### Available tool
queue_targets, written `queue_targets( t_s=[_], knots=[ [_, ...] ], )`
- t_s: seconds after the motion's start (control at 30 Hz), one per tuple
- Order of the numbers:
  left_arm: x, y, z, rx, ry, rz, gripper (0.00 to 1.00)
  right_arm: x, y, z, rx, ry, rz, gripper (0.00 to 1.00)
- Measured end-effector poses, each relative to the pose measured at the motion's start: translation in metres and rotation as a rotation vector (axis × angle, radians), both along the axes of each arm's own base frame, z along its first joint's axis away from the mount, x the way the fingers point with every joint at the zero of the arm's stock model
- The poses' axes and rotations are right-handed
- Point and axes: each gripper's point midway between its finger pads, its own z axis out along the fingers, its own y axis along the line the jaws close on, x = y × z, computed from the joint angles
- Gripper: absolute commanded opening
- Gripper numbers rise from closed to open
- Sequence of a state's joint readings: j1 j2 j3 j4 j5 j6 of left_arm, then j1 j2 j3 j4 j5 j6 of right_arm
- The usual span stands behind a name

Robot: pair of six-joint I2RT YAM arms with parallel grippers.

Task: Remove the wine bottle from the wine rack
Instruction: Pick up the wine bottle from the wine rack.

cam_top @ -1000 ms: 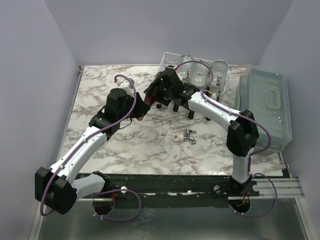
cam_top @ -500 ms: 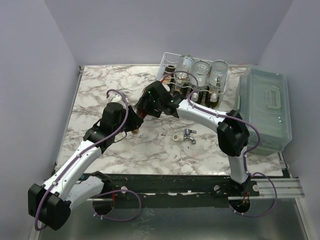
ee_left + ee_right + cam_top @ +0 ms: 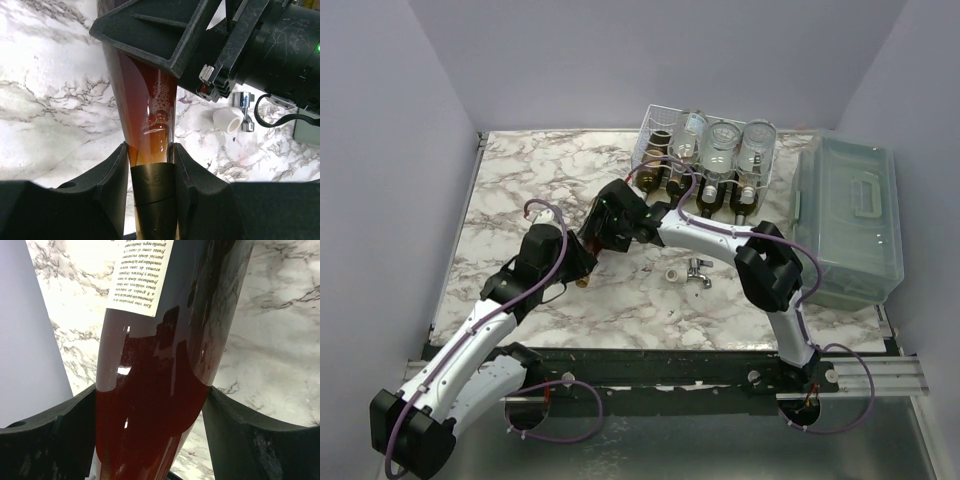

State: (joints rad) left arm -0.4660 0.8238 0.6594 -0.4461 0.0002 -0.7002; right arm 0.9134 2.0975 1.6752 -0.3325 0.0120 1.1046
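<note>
The wine bottle [image 3: 147, 112] holds dark red liquid and has a white label [image 3: 142, 275]. It hangs over the marble table, clear of the white wire wine rack [image 3: 650, 130] at the back. My left gripper [image 3: 148, 155] is shut on the bottle's neck, just above its gold capsule. My right gripper [image 3: 150, 395] is shut around the wide body below the label. In the top view both grippers meet left of the centre, the left gripper [image 3: 582, 272] nearer me and the right gripper [image 3: 612, 218] behind it. The two grippers hide most of the bottle there.
Four bottles [image 3: 723, 150] still lie in the rack. A translucent lidded bin [image 3: 850, 215] stands at the right edge. A small chrome tap fitting [image 3: 700, 272] and a white cylinder [image 3: 674, 274] lie on the table [image 3: 520, 180] mid-front.
Both arms have drawn back from the rack toward the near left, carrying the bottle with them. Both grips have held throughout.
</note>
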Motion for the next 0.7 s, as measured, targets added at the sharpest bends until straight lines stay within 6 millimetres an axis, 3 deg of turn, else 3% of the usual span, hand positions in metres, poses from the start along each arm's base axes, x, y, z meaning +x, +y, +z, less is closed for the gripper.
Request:
queue_targets(
  t_s=[0.13,0.27,0.4,0.57,0.7],
  knots=[
    [-0.006,0.004,-0.005,0.001,0.021,0.014,0.30,-0.007,0.005,-0.007,0.006,0.029,0.015,0.26],
    [-0.010,0.007,-0.004,0.003,0.018,0.021,0.55,-0.011,0.008,-0.007,0.019,0.047,0.023,0.26],
    [-0.011,0.003,0.012,-0.029,-0.043,-0.006,0.75,-0.013,0.011,-0.008,0.031,0.033,0.052,0.26],
    [-0.005,-0.003,0.055,-0.096,-0.186,-0.029,0.84,-0.020,0.009,-0.021,0.015,0.042,0.078,0.26],
    [-0.006,-0.003,0.064,-0.101,-0.221,-0.039,0.86,-0.026,0.005,-0.032,-0.005,0.064,0.086,0.25]
  ],
)
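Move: The wine bottle is already off the rack, with the left fingers shut on its neck and the right on its shoulder. Its middle lies some 8 cm ahead of the left hand and 2 cm to its right, and about 4 cm ahead of the right hand, slightly below it. From the left hand the white cap is roughly 20 cm right and the tap 26 cm right, both about level and 12 cm lower. The rack's middle is about 23 cm ahead and 27 cm right of the right hand. The bottle's neck is let go by the left hand, which first eases back about a centimetre, then opens its fingers wide and rises some 6 cm clear, tipping up a little over 10 degrees. The right hand keeps its grip on the shoulder and lowers the bottle about 3 cm towards the marble while drawing it back a little less. ##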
